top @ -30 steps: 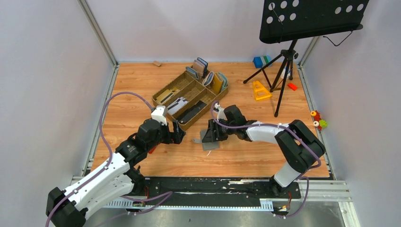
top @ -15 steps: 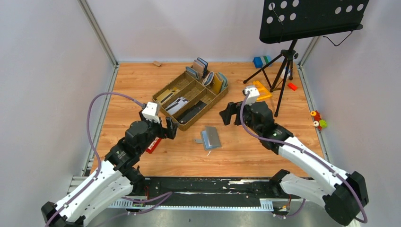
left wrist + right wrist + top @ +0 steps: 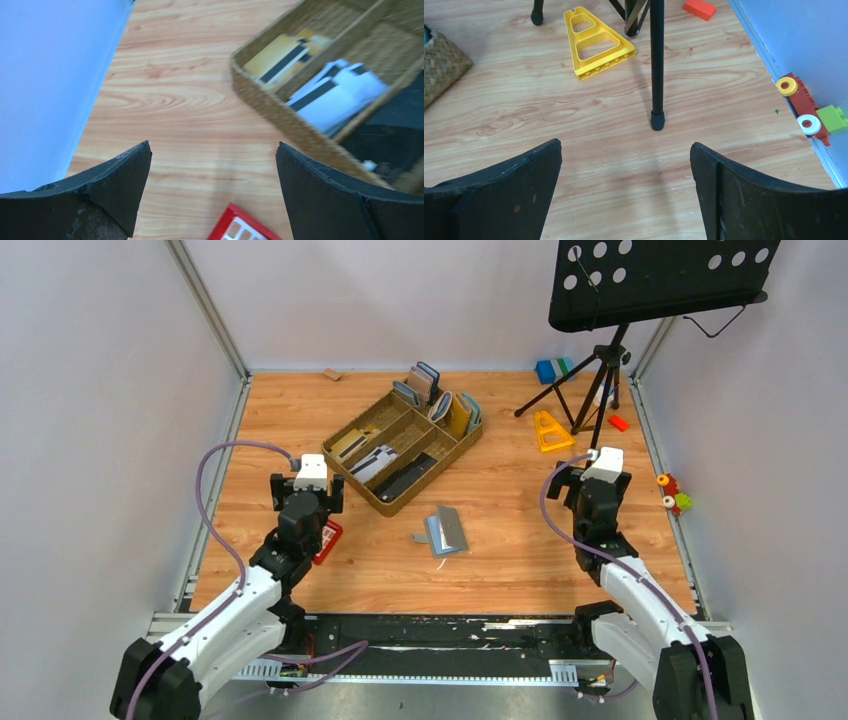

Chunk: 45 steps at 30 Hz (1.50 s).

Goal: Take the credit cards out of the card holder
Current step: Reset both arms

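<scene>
The card holder (image 3: 447,529) lies flat on the wooden table just in front of the tray, its grey cover partly over a light blue-grey face. A small grey piece (image 3: 419,537) lies against its left side. Neither gripper touches it. My left gripper (image 3: 308,492) (image 3: 213,145) stands open well to its left, over bare wood, with a red card (image 3: 326,540) (image 3: 245,227) just below it. Far to the right, my right gripper (image 3: 598,490) (image 3: 625,143) is open over bare wood with nothing between its fingers. The tray holds yellow (image 3: 280,60) and white cards (image 3: 330,95).
A brown woven tray (image 3: 400,502) (image 3: 260,105) sits behind the card holder, with upright wallets (image 3: 440,400) at its back. A music stand (image 3: 660,280) has tripod legs (image 3: 656,65) ahead of my right gripper. A yellow triangle (image 3: 596,42) and toy bricks (image 3: 806,107) lie nearby.
My right gripper opened off the card holder and swung back to the right. The left arm drew back to the left. The card holder stays on the table.
</scene>
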Motion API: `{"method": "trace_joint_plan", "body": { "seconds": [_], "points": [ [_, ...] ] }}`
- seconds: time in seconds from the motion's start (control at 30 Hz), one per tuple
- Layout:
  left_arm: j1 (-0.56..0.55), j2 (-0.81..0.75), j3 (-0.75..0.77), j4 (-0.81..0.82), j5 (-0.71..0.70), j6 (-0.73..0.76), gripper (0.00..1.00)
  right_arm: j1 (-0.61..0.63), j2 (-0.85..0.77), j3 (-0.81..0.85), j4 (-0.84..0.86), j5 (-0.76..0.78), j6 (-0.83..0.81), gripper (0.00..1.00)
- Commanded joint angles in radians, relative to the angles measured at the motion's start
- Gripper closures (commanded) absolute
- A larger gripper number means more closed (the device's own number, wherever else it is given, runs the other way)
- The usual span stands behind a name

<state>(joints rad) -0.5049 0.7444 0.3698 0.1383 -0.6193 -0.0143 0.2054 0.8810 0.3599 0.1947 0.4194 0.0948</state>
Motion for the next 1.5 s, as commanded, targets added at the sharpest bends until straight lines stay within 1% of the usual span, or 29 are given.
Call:
{"method": "trace_joint_plan", "body": {
  "seconds": [0.0, 0.03, 0.1, 0.13, 0.17, 0.2, 0.27, 0.37, 0.4, 0.47, 0.5, 0.53, 0.6, 0.67, 0.7, 0.73, 0.77, 0.8, 0.83, 0.87, 0.9, 0.93, 1.03, 1.07, 1.1, 1.2, 1.47],
  "points": [
    [0.077, 0.075, -0.069, 0.25, -0.054, 0.094, 0.0, -0.011, 0.044, -0.021, 0.177, -0.053, -0.09, 0.0],
    [0.094, 0.094, -0.082, 0.289, -0.055, 0.102, 0.0, -0.011, 0.055, -0.042, 0.224, -0.076, -0.124, 0.0],
    [0.134, 0.115, -0.135, 0.42, -0.03, 0.113, 0.0, -0.011, 0.09, -0.092, 0.345, -0.063, -0.146, 0.0],
    [0.158, 0.122, -0.169, 0.503, 0.014, 0.129, 0.0, -0.01, 0.135, -0.114, 0.406, -0.04, -0.16, 0.0],
    [0.192, 0.13, -0.201, 0.555, 0.105, 0.147, 0.0, -0.011, 0.178, -0.127, 0.465, -0.005, -0.161, 0.0],
    [0.227, 0.137, -0.207, 0.57, 0.163, 0.16, 0.0, -0.012, 0.216, -0.142, 0.533, 0.011, -0.153, 0.0],
    [0.263, 0.163, -0.213, 0.584, 0.193, 0.158, 0.0, -0.012, 0.293, -0.142, 0.622, -0.008, -0.186, 0.0],
    [0.331, 0.232, -0.237, 0.673, 0.246, 0.139, 0.0, -0.024, 0.36, -0.106, 0.639, -0.001, -0.23, 0.0],
    [0.351, 0.257, -0.244, 0.699, 0.263, 0.125, 0.0, -0.032, 0.385, -0.124, 0.691, -0.008, -0.231, 0.0],
    [0.385, 0.308, -0.251, 0.759, 0.308, 0.112, 0.0, -0.06, 0.464, -0.17, 0.86, -0.022, -0.217, 0.0],
    [0.397, 0.327, -0.241, 0.755, 0.327, 0.109, 0.0, -0.075, 0.499, -0.177, 0.907, -0.026, -0.211, 0.0],
    [0.417, 0.344, -0.213, 0.719, 0.36, 0.1, 0.0, -0.077, 0.522, -0.178, 0.926, -0.029, -0.212, 0.0],
    [0.428, 0.384, -0.173, 0.685, 0.419, 0.104, 0.0, -0.075, 0.542, -0.189, 0.968, -0.075, -0.24, 0.0],
    [0.427, 0.409, -0.159, 0.696, 0.465, 0.099, 0.01, -0.075, 0.526, -0.197, 0.957, -0.073, -0.23, 0.01],
    [0.428, 0.41, -0.168, 0.72, 0.478, 0.094, 0.01, -0.075, 0.52, -0.187, 0.924, -0.059, -0.218, 0.02],
    [0.427, 0.413, -0.191, 0.769, 0.477, 0.079, 0.0, -0.075, 0.522, -0.159, 0.874, -0.022, -0.2, 0.03],
    [0.429, 0.437, -0.227, 0.866, 0.473, 0.073, 0.0, -0.086, 0.527, -0.132, 0.827, -0.006, -0.178, 0.03],
    [0.43, 0.483, -0.263, 0.969, 0.478, 0.076, 0.0, -0.096, 0.526, -0.137, 0.834, -0.022, -0.169, 0.0],
    [0.431, 0.535, -0.278, 1.053, 0.486, 0.077, 0.0, -0.098, 0.52, -0.141, 0.833, -0.027, -0.173, 0.0],
    [0.43, 0.59, -0.279, 1.106, 0.504, 0.086, 0.01, -0.098, 0.518, -0.134, 0.816, -0.034, -0.173, 0.0],
    [0.431, 0.623, -0.269, 1.125, 0.525, 0.091, 0.02, -0.098, 0.518, -0.134, 0.816, -0.037, -0.173, 0.0],
    [0.43, 0.628, -0.254, 1.104, 0.527, 0.091, 0.02, -0.098, 0.519, -0.134, 0.817, -0.036, -0.174, 0.0],
    [0.43, 0.604, -0.18, 0.915, 0.462, 0.066, 0.0, -0.098, 0.517, -0.136, 0.819, -0.033, -0.174, 0.0],
    [0.43, 0.622, -0.166, 0.907, 0.459, 0.061, 0.0, -0.098, 0.519, -0.132, 0.815, -0.036, -0.173, 0.0],
    [0.431, 0.625, -0.175, 0.932, 0.457, 0.063, 0.0, -0.098, 0.519, -0.133, 0.818, -0.036, -0.173, 0.0],
    [0.431, 0.62, -0.167, 0.908, 0.446, 0.055, 0.0, -0.098, 0.519, -0.133, 0.815, -0.037, -0.173, 0.0],
    [0.429, 0.621, -0.169, 0.915, 0.465, 0.064, 0.0, -0.098, 0.52, -0.133, 0.815, -0.037, -0.174, 0.0]
  ]
}}
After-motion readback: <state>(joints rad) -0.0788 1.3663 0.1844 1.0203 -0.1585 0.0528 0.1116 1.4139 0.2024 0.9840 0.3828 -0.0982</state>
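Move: The card holder lies half open on the table between the arms, about 26 cm right of the left hand, 5 cm back and 16 cm below; from the right hand it is roughly 30 cm left, 7 cm back and 13 cm below. Of the left hand, the basket is some 18 cm ahead and 17 cm right, the red frame 7 cm back and 2 cm right. The stand's foot is about 8 cm ahead of the right hand and 3 cm right. The card holder is left alone as both empty, wide-open grippers settle into their rest poses. The left hand sinks about 8 cm in all, first swinging left and then easing forward and partly back right past the red frame. The right hand lowers about 6 cm and edges forward and a little right towards the stand's foot, rolling some 10 degrees left side down, then both stay still. ##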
